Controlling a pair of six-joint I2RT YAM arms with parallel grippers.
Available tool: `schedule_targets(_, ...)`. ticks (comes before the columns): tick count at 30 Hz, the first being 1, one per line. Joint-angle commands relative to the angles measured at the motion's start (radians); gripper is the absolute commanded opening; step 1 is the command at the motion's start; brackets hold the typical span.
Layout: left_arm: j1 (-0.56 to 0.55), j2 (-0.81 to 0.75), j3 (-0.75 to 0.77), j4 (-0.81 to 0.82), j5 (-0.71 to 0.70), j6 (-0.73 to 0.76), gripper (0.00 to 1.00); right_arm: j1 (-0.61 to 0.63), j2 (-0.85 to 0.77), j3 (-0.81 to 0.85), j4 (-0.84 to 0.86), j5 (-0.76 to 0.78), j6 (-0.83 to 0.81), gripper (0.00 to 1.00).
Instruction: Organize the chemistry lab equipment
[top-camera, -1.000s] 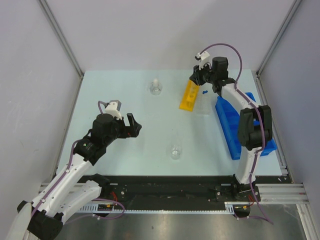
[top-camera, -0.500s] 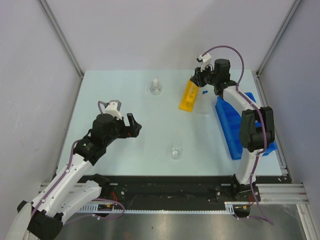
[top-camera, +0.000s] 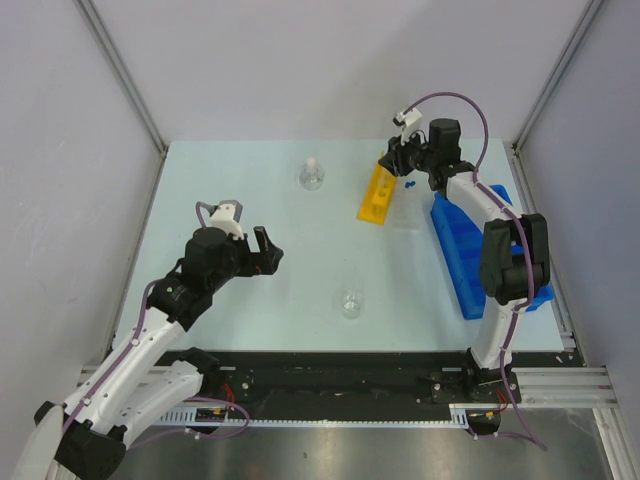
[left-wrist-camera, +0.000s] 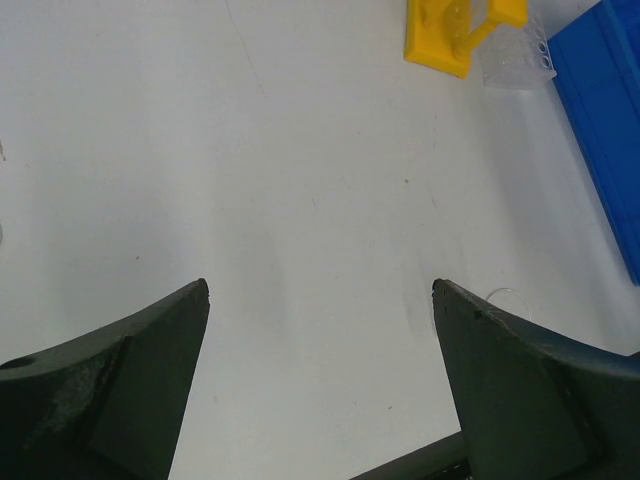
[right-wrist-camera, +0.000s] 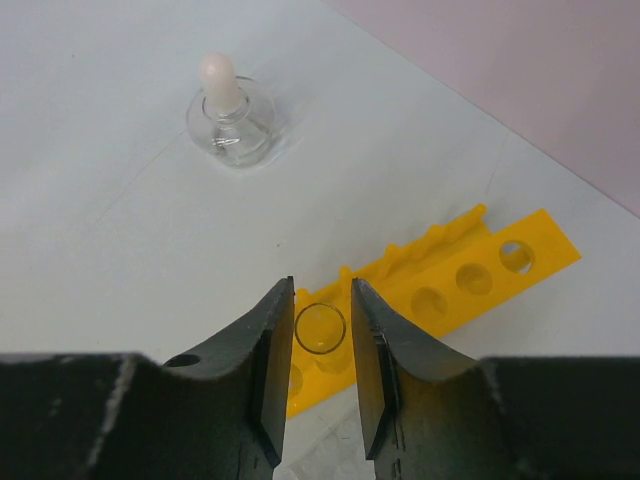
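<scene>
The yellow holed tube rack (top-camera: 377, 192) (right-wrist-camera: 470, 280) lies at the back right of the table. My right gripper (top-camera: 392, 158) (right-wrist-camera: 322, 285) hangs over the rack's far end. Its jaws stand slightly open round a thin clear tube (right-wrist-camera: 320, 328) upright in the rack, with a narrow gap on each side. The small clear flask (top-camera: 312, 176) (right-wrist-camera: 228, 115) with a white stopper stands to the rack's left. A small clear beaker (top-camera: 351, 301) sits near the table's front edge. My left gripper (top-camera: 262, 250) (left-wrist-camera: 320, 290) is wide open over bare table, holding nothing.
The blue compartmented bin (top-camera: 470, 250) (left-wrist-camera: 610, 120) runs along the right edge. A clear tray (top-camera: 405, 210) (left-wrist-camera: 515, 62) lies between rack and bin, with small blue caps (top-camera: 409, 185) at its far end. The enclosure's walls close in the back and sides.
My right jaws have parted a little from the tube, which stays standing in the rack. The right wrist shifted slightly toward the front and right. The left arm has not moved.
</scene>
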Motion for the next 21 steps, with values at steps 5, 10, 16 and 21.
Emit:
schedule_targets(5,0.007,-0.013,0.008,0.034,0.011,0.014,0.97,-0.001,-0.066,-0.004,-0.001,-0.022,-0.014,0.34)
schedule_targets(10,0.007,-0.015,0.008,0.034,0.011,0.014,0.97,-0.003,-0.079,-0.004,-0.001,-0.019,-0.013,0.4)
schedule_targets(16,0.007,-0.018,0.006,0.034,0.013,0.014,0.97,-0.015,-0.108,0.032,-0.016,-0.007,0.007,0.67)
schedule_targets(21,0.009,-0.015,0.006,0.042,0.027,0.014,0.99,-0.041,-0.14,0.095,-0.081,-0.051,0.026,0.79)
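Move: The right hand has its pads at the glass tube standing in the yellow rack, the tube's middle about 4 cm below it. The rack's middle lies some 5 cm ahead, 2 cm right and 8 cm down, the stoppered flask 5 cm ahead and 18 cm left, the clear rack 3 cm back and 7 cm right. From the left hand, the tube is roughly 27 cm ahead, 28 cm right. The right hand spreads its fingers wide off the glass tube, then rises about 3.5 cm from the yellow rack. ##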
